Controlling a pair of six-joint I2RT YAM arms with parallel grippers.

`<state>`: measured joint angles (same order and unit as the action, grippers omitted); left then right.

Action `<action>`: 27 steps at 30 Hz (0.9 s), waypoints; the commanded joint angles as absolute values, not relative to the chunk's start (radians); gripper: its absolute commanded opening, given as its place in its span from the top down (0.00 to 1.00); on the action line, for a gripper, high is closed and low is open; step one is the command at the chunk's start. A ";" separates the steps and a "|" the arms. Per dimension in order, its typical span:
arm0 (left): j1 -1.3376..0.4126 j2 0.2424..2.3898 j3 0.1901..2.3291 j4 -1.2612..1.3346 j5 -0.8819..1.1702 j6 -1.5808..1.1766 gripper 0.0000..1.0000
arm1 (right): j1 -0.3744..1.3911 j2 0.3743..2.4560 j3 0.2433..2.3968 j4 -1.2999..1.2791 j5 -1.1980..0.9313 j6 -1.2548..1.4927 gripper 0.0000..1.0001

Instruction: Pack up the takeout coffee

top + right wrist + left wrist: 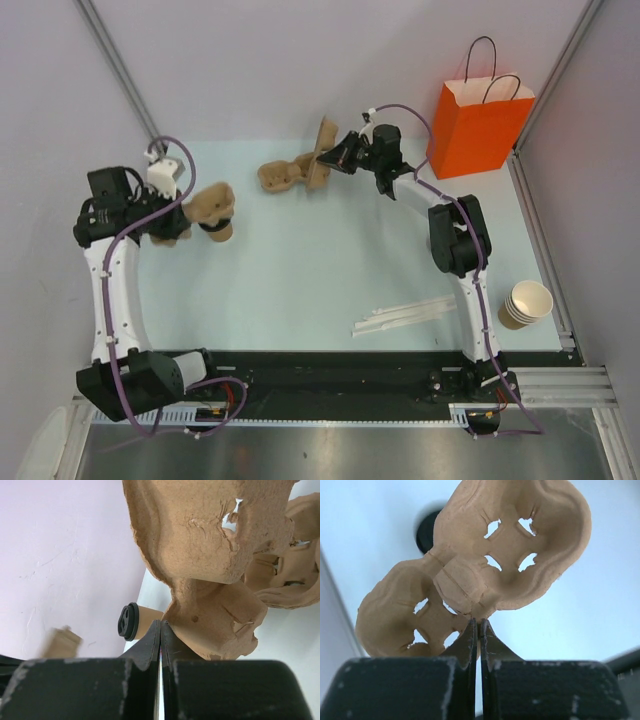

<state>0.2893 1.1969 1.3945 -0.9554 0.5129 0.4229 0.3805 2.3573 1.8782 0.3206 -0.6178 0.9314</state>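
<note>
The takeout coffee [221,233], a tan cup, stands on the table at the left, its top partly covered by a brown pulp cup carrier [211,202]. My left gripper [189,220] is shut on that carrier's edge and holds it above the cup. In the left wrist view the fingertips [480,622] pinch the carrier [510,545], with the coffee's black lid [426,530] behind it. My right gripper [331,157] is shut on a second carrier [325,138] at the back centre. In the right wrist view this gripper [160,624] pinches its carrier [200,545], and the lidded coffee [132,621] shows beyond.
Another pulp carrier [284,175] lies on the table beside the right gripper. An orange paper bag [478,127] stands upright at the back right. A stack of lidless paper cups [525,303] lies at the right edge. White stir sticks [405,317] lie near the front.
</note>
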 commanded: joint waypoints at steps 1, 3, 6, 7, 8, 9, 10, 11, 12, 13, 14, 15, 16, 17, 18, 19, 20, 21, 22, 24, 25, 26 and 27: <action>0.360 1.129 1.202 -1.095 0.523 0.636 1.00 | 0.388 2.260 1.870 0.371 -0.629 0.923 1.00; 0.362 1.100 1.129 -1.042 0.479 0.688 1.00 | 0.390 2.258 1.870 0.371 -0.629 0.923 1.00; 0.364 1.075 1.007 -0.937 0.446 0.699 1.00 | 0.394 2.257 1.870 0.373 -0.630 0.922 1.00; 0.365 1.080 0.964 -0.914 0.445 0.701 1.00 | 0.393 2.258 1.870 0.371 -0.630 0.920 1.00; 0.364 1.084 0.945 -0.863 0.446 0.701 1.00 | 0.394 2.257 1.868 0.371 -0.632 0.920 1.00; 0.365 1.089 0.928 -0.836 0.446 0.704 1.00 | 0.394 2.255 1.868 0.371 -0.632 0.920 1.00; 0.364 1.100 0.898 -0.806 0.439 0.697 1.00 | 0.394 2.256 1.868 0.371 -0.632 0.919 1.00; 0.364 1.107 0.885 -0.752 0.434 0.690 1.00 | 0.393 2.256 1.868 0.371 -0.632 0.917 1.00; 0.362 1.117 0.876 -0.733 0.431 0.687 1.00 | 0.391 2.255 1.868 0.371 -0.632 0.917 1.00; 0.362 1.129 0.856 -0.714 0.423 0.686 1.00 | 0.390 2.255 1.868 0.371 -0.632 0.917 1.00; 0.362 1.146 0.848 -0.684 0.420 0.687 1.00 | 0.390 2.258 1.868 0.371 -0.632 0.919 1.00; 0.364 1.155 0.839 -0.674 0.417 0.692 1.00 | 0.390 2.257 1.868 0.371 -0.632 0.919 1.00; 0.364 1.158 0.821 -0.658 0.410 0.695 1.00 | 0.390 2.256 1.868 0.371 -0.632 0.919 1.00; 0.364 1.163 0.809 -0.631 0.405 0.698 1.00 | 0.390 2.256 1.868 0.371 -0.632 0.917 1.00; 0.362 1.164 0.796 -0.617 0.399 0.704 1.00 | 0.388 2.258 1.868 0.371 -0.632 0.917 1.00; 0.362 1.164 0.773 -0.603 0.396 0.703 1.00 | 0.390 2.260 1.867 0.371 -0.632 0.919 1.00; 0.364 1.167 0.766 -0.586 0.394 0.706 1.00 | 0.390 2.258 1.867 0.371 -0.634 0.917 1.00; 0.362 1.172 0.756 -0.580 0.391 0.709 1.00 | 0.390 2.260 1.868 0.371 -0.634 0.914 1.00; 0.362 1.180 0.741 -0.574 0.385 0.709 1.00 | 0.391 2.258 1.868 0.371 -0.634 0.917 1.00; 0.362 1.202 0.736 -0.574 0.370 0.709 0.90 | 0.391 2.260 1.867 0.373 -0.635 0.917 1.00; 0.362 1.210 0.744 -0.586 0.367 0.707 0.84 | 0.390 2.257 1.867 0.373 -0.635 0.916 1.00; 0.362 1.216 0.750 -0.609 0.367 0.704 0.72 | 0.391 2.256 1.865 0.373 -0.635 0.914 1.00; 0.362 1.221 0.755 -0.623 0.365 0.706 0.67 | 0.391 2.258 1.864 0.373 -0.635 0.916 1.00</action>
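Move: Below and slightly behind the left hand, which still pinches a two-cup carrier by its waist, lies the bare table spot it goes to: about 5 cm back, 4 cm left and 22 cm down. The lidded coffee cup stands some 8 cm ahead of that hand, 1 cm right and 19 cm below; the carrier left lying on the table is roughly 26 cm ahead and 15 cm right. From the right hand, the spot is about 29 cm back, 27 cm left, 13 cm below. Lowering the held carrier quickly, the left hand sinks about 20 cm to the table on the near side of the coffee cup, drawing back some 7 cm at first, then easing forward 2 cm and drifting 4 cm left. The fingers tip down around 15 degrees early on and open slightly only at the bottom, letting go of the carrier's waist. ##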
